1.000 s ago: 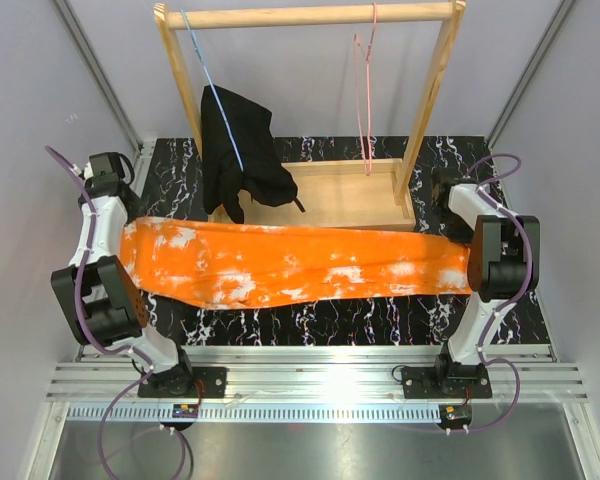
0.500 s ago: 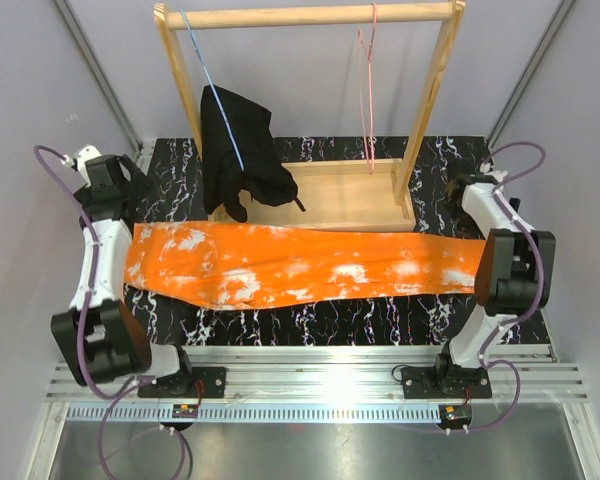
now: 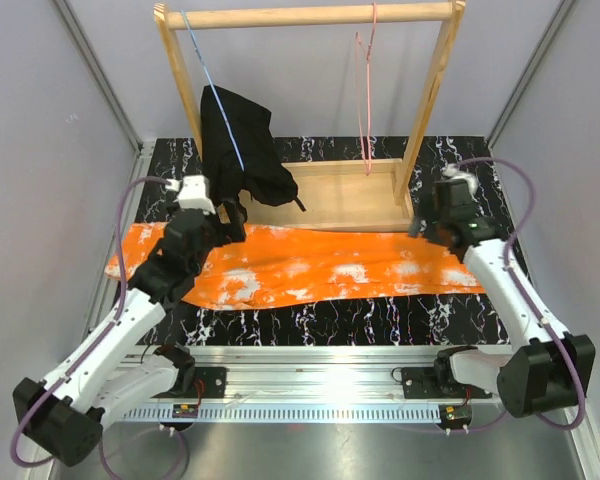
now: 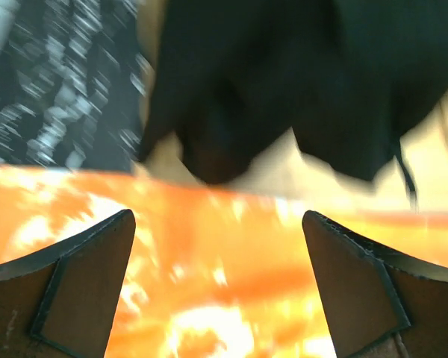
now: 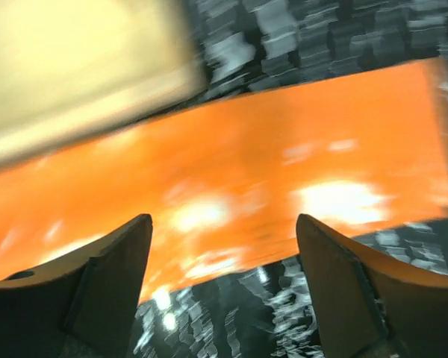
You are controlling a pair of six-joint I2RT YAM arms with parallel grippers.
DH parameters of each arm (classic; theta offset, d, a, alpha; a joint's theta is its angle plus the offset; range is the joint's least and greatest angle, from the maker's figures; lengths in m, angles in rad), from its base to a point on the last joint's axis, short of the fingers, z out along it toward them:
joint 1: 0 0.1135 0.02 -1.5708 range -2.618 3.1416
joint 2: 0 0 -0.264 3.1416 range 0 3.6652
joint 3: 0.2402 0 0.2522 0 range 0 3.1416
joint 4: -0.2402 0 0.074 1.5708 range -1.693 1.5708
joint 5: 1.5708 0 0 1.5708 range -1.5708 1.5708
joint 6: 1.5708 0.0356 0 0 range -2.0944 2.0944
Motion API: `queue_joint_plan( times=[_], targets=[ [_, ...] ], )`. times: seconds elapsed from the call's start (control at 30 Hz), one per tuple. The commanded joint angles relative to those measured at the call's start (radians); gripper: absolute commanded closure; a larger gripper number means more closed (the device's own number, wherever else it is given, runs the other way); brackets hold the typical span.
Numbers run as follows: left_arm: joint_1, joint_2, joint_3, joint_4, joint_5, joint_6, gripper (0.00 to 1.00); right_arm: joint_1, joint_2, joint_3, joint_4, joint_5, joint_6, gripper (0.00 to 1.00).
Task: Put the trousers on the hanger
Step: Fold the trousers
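Observation:
The orange, white-blotched trousers (image 3: 320, 265) lie flat lengthwise across the black marbled mat (image 3: 380, 315). The pink hanger (image 3: 365, 100) hangs from the wooden rack's top bar, to the right. My left gripper (image 3: 230, 216) hovers open over the trousers' far edge at the left, just below the black garment; in the left wrist view the left gripper (image 4: 217, 216) has only orange cloth (image 4: 224, 298) beneath its gap. My right gripper (image 3: 420, 226) is open above the right end. In the blurred right wrist view the right gripper (image 5: 224, 220) is over the trousers (image 5: 246, 171).
A wooden rack (image 3: 310, 15) stands on a wooden base tray (image 3: 350, 200) behind the trousers. A black garment (image 3: 238, 150) hangs on a light-blue hanger (image 3: 212, 80) at the rack's left, its hem close to my left gripper. Grey walls close both sides.
Both grippers were shut on the trousers' two ends; they have opened and let go. Both arms swung inward over the cloth, which has settled flat on the mat.

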State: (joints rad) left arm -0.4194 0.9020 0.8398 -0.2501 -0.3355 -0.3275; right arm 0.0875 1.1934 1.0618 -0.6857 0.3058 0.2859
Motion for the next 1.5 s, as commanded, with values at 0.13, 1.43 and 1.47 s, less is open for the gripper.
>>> queue_joint_plan(
  times=[0.13, 1.43, 1.47],
  targets=[
    [-0.174, -0.029, -0.065, -0.096, -0.138, -0.047, 0.04, 0.400, 0.067, -0.106, 0.189, -0.178, 0.123, 0.24],
    [-0.105, -0.127, -0.019, -0.270, -0.045, 0.174, 0.01, 0.722, 0.577, -0.051, 0.387, -0.037, 0.315, 0.34],
    [-0.105, -0.127, -0.021, -0.268, -0.045, 0.174, 0.01, 0.725, 0.578, -0.055, 0.384, -0.034, 0.320, 0.36]
  ],
)
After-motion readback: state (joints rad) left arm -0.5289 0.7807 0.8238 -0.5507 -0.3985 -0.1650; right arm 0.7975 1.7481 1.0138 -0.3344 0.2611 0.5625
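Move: The middle of the trousers, laid out flat, is about 32 cm to the left of my right hand, 2 cm back and 17 cm below. Their cuff end lies some 20 cm to this hand's right, 2 cm back, and the wooden rack base about 30 cm left and 17 cm ahead, both also well below. From my left hand, the trousers' middle is roughly 16 cm right, 9 cm back and 23 cm down. I sweep my right hand about 27 cm left over the trousers towards their middle while sinking 16 cm and drawing back slightly, turning some 30 degrees counter-clockwise and tipping the fingers further down. Its parted fingers narrow a little and end right at the cloth near the edge facing me. My open left hand backs off 5 cm or so, dips, rises, then settles slightly lower, rolling its left side up. ##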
